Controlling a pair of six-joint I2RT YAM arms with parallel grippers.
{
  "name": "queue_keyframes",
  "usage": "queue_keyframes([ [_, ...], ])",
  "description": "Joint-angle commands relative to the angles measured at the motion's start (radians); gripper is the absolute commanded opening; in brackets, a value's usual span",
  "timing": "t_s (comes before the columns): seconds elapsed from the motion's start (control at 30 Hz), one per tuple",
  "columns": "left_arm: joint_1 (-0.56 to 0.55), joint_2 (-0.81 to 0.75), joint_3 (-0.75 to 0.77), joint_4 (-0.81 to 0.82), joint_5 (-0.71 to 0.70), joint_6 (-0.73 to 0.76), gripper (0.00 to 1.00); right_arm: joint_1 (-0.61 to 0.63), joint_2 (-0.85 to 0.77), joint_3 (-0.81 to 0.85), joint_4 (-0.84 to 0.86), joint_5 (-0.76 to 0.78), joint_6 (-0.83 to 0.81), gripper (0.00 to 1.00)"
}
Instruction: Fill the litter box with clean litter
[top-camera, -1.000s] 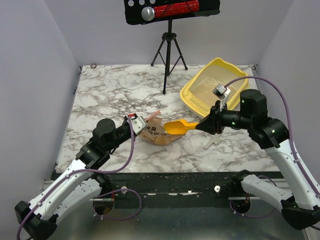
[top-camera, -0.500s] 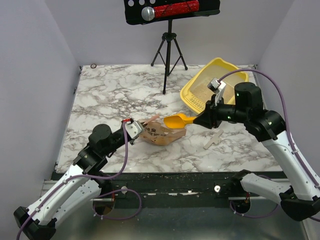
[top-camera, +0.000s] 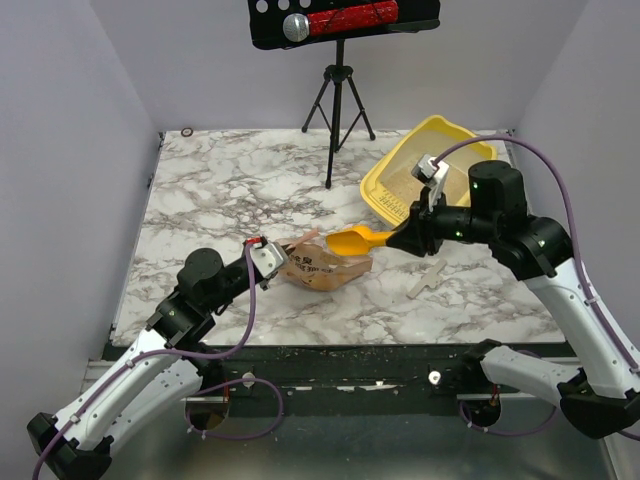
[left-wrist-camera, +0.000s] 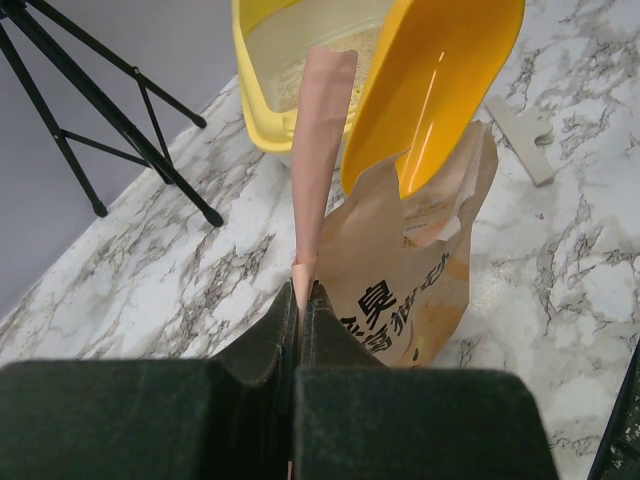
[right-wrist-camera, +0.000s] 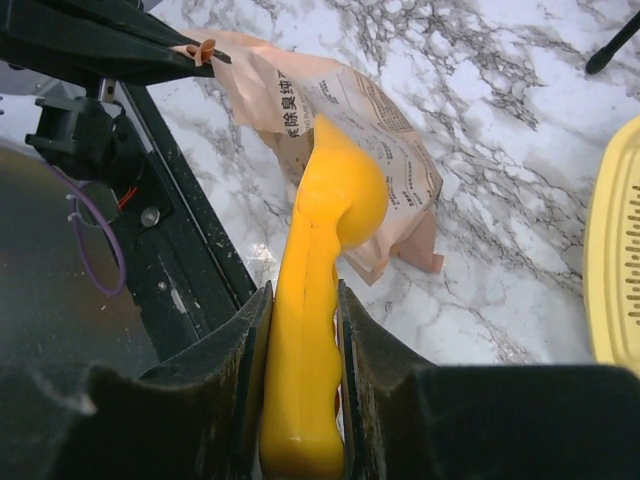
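Observation:
The yellow litter box (top-camera: 385, 190) (left-wrist-camera: 262, 90) (right-wrist-camera: 618, 270) lies tilted at the far right. Beige clean litter (left-wrist-camera: 295, 62) covers part of its floor. A tan printed paper bag (top-camera: 320, 268) (left-wrist-camera: 400, 290) (right-wrist-camera: 350, 110) lies at mid-table. My left gripper (top-camera: 264, 254) (left-wrist-camera: 298, 295) is shut on the bag's pink upper flap and holds it up. My right gripper (top-camera: 398, 242) (right-wrist-camera: 303, 300) is shut on the handle of a yellow-orange scoop (top-camera: 350, 241) (left-wrist-camera: 430, 90) (right-wrist-camera: 325, 200). The scoop's bowl hangs tilted over the bag's open mouth and shows no litter inside.
A black tripod (top-camera: 337, 100) (left-wrist-camera: 110, 130) stands at the back centre, left of the litter box. A flat white piece (top-camera: 425, 282) (left-wrist-camera: 520, 135) lies right of the bag. A small ring (top-camera: 187, 132) sits at the far left corner. The black front rail (right-wrist-camera: 190, 260) runs below the bag.
The right arm moved the scoop only a little farther back, keeping it at the bag's mouth. The left arm hardly shifted, holding the flap. Both have barely moved since.

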Motion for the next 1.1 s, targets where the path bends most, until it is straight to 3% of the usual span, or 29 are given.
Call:
queue_keyframes([
  [0.0,-0.006,-0.019,0.004,0.072,0.02,-0.018,0.0,0.019,0.014,-0.033,-0.002,-0.044,-0.02,0.0],
  [0.33,-0.006,-0.016,0.005,0.072,0.025,-0.024,0.0,0.07,0.051,-0.051,0.026,-0.029,-0.019,0.0],
  [0.63,-0.006,-0.035,0.002,0.155,0.007,-0.044,0.0,0.102,0.177,-0.037,0.032,0.11,0.024,0.0],
  [0.93,-0.008,-0.095,0.025,0.235,-0.032,-0.081,0.0,0.1,0.249,0.002,-0.016,0.497,0.23,0.0],
  [1.07,-0.008,-0.112,0.019,0.228,-0.032,-0.069,0.0,0.102,0.272,0.067,-0.083,0.529,0.247,0.0],
])
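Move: The litter bag's middle lies some 16 cm to the left of the right hand, about 7 cm ahead and 20 cm lower; this hand already holds the orange scoop, its bowl pointing at the mouth. From it, the litter box is roughly 35 cm ahead and 13 cm right, a small white plastic piece about 7 cm ahead and 10 cm right, both far below. The left hand, pinching the bag's rim, has the bag's middle about 5 cm ahead, 9 cm right and 14 cm below. Down and left at first, the right hand then dips further while swinging forward, in all about 7 cm down, 4 cm forward and 3 cm left, taking the scoop bowl into the bag's mouth. Late on, its wrist tips the nose some 15 degrees lower and rolls the scoop; the grip on the handle stays. The left fingers keep the rim pinched and ease up about 1 cm. ##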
